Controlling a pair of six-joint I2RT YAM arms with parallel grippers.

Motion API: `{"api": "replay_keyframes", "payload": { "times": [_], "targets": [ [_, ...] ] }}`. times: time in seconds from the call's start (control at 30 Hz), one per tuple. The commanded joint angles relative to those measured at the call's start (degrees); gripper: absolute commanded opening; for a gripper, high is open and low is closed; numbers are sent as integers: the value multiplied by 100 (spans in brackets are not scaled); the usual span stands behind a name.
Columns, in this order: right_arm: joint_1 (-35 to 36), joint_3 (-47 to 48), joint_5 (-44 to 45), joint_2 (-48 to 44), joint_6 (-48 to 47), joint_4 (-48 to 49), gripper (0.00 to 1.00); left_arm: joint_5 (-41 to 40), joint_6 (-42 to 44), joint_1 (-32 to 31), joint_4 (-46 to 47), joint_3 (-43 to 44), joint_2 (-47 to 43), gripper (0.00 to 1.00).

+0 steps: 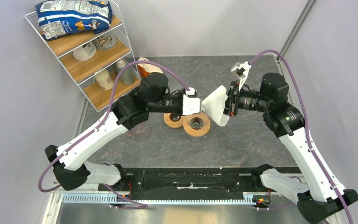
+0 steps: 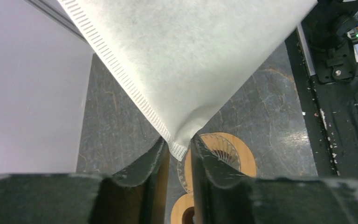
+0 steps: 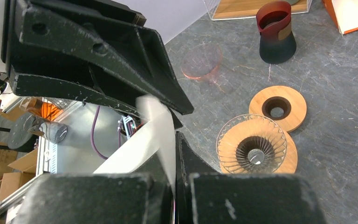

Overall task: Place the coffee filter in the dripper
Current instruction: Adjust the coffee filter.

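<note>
The coffee filter (image 1: 216, 106), a cream-white paper cone, hangs in the air between my two grippers, high above the table. My right gripper (image 1: 227, 105) is shut on its wide edge; in the right wrist view the paper (image 3: 154, 135) is pinched flat between the fingers (image 3: 175, 145). My left gripper (image 2: 179, 148) has its fingers against both sides of the filter's pointed tip (image 2: 182, 140), with only a narrow gap between them. The dripper (image 1: 196, 124), clear ribbed glass in a round wooden collar (image 3: 233, 151), stands on the table well below the filter.
A bare wooden ring (image 1: 172, 119) lies touching the dripper on its left. Behind it are an orange-and-white packet (image 1: 144, 67) and a wire shelf (image 1: 88, 51) with bottles and a snack bag. A pink glass piece (image 3: 201, 60) and a dark cup (image 3: 275, 32) stand further off.
</note>
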Motion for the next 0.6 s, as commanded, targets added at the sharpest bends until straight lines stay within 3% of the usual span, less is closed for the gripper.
{"api": "replay_keyframes", "payload": {
  "times": [0.0,0.07,0.13,0.23,0.4,0.57],
  "targets": [
    [-4,-1,-88,-95,-114,223,0,-92,0,-5,264,-81,-176,41],
    [-5,18,-79,-74,-98,172,0,-134,-159,4,273,-79,-179,54],
    [-7,81,4,-31,-101,-36,0,-198,-391,3,273,-113,-216,60],
    [-7,617,290,354,-447,-1311,0,-310,-1001,233,150,-241,-336,62],
    [0,1860,803,1249,-1551,-3722,0,282,-2613,1634,-105,-377,-572,63],
    [339,2582,1421,1966,-2180,-4729,0,-53,-3238,2062,51,-862,-935,64]
  ]
}}
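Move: The coffee filter's lower corner sits between the left fingertips, its middle about 4 cm to that hand's right and nearly level, while the right fingers hold it from the other side, some 4 cm to that hand's right. The dripper is about 5 cm ahead, 8 cm left and 22 cm below the right hand. From the left hand, the dripper lies 4 cm ahead, straight below sideways; the wooden ring about 10 ahead, 10 left, 33 below. The filter, still pinched in the shut right fingers, is lowered about 4.5 cm and carried slightly forward towards the dripper, the right wrist tipping its fingers down some 20 degrees. Just before, the left fingers spread wider around the filter's corner and let it come free; the left hand then draws away to the left and forward, over 10 cm, turning counter-clockwise. ##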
